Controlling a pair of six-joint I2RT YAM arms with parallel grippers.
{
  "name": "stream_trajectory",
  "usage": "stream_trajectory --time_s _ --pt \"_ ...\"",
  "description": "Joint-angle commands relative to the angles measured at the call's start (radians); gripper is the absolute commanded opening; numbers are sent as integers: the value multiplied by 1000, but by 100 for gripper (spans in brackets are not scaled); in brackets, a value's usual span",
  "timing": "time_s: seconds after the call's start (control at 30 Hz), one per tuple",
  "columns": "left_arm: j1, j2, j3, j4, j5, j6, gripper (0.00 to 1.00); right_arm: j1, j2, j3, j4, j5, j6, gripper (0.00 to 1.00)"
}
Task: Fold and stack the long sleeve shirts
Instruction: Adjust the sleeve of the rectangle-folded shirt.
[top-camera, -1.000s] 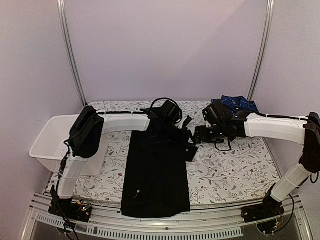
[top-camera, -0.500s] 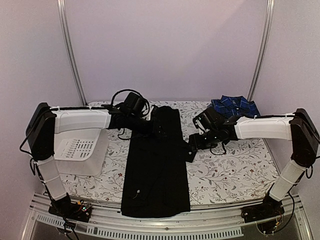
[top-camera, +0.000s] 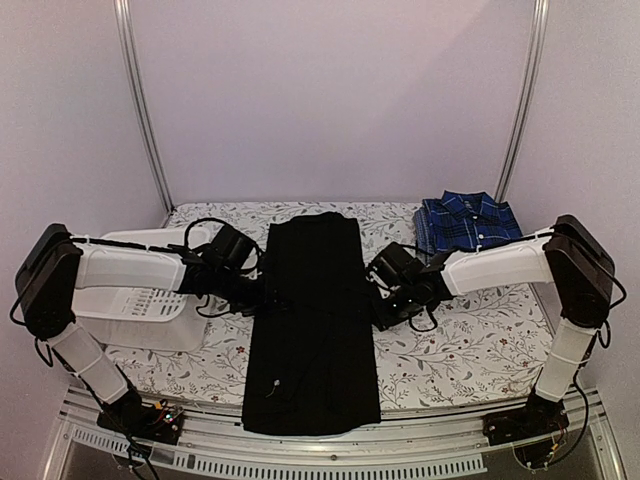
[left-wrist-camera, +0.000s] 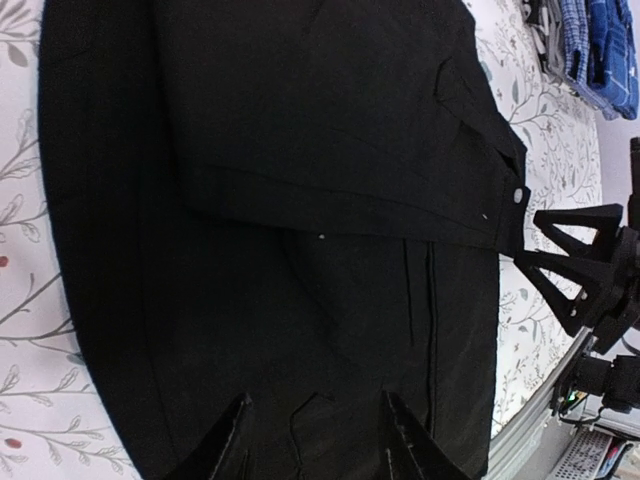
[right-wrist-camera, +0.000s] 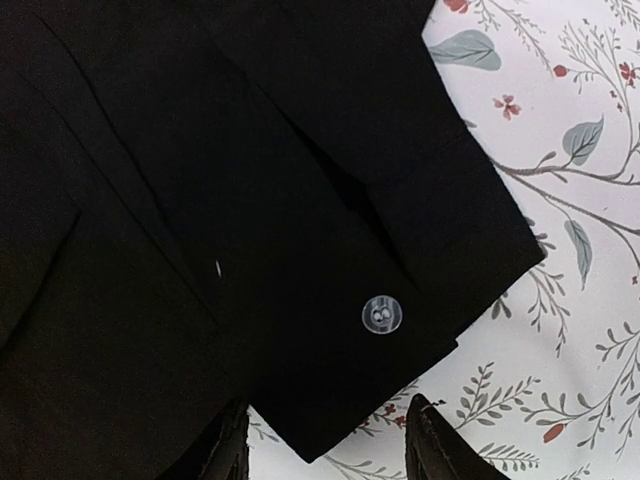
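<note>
The black long sleeve shirt (top-camera: 315, 330) lies flat as a long strip down the middle of the table, sleeves folded in. My left gripper (top-camera: 264, 294) rests at its left edge; in the left wrist view its jaws (left-wrist-camera: 315, 405) stand apart over the black cloth (left-wrist-camera: 300, 200), holding nothing. My right gripper (top-camera: 380, 300) is at the shirt's right edge. In the right wrist view its fingers (right-wrist-camera: 328, 437) straddle the corner of a cuff (right-wrist-camera: 340, 380) with a pale button (right-wrist-camera: 383, 316), still apart. The blue plaid shirt (top-camera: 465, 222) lies folded at the back right.
A white slotted basket (top-camera: 130, 300) stands at the left, under my left arm. The floral table cover (top-camera: 470, 345) shows to the right of the black shirt. Metal rails run along the near edge (top-camera: 330, 450).
My left arm swung left across the shirt, from its right edge to its left edge. The shirt's upper part now lies spread flat. My right gripper moved down to the cuff, its jaws narrowing.
</note>
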Motion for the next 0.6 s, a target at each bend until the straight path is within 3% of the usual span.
stream_trajectory --time_s 0.0,0.33,0.57 --pt "20 -18 -3 50 -16 -13 41 19 41 27 -10 72 -49 52" --pt "32 1 7 46 -18 -7 40 21 111 49 5 97 -91 45" --pt "40 8 17 46 -18 -11 40 24 129 51 5 67 -101 18"
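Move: The black sleeve's cuff corner lies almost under the right hand, roughly 1 cm ahead and 2 cm below. The cuff button is some 4 cm ahead of that hand, and the middle of the folded shirt body is about 13 cm to its left and level with it. The plaid shirt stack stands roughly 22 cm ahead and 18 cm to its right. From the left hand the cuff corner lies about 20 cm right, 1 cm ahead and 6 cm lower. Right hand sinks about 2 cm onto the cuff corner, easing slightly forward, fingers closing halfway around it. ##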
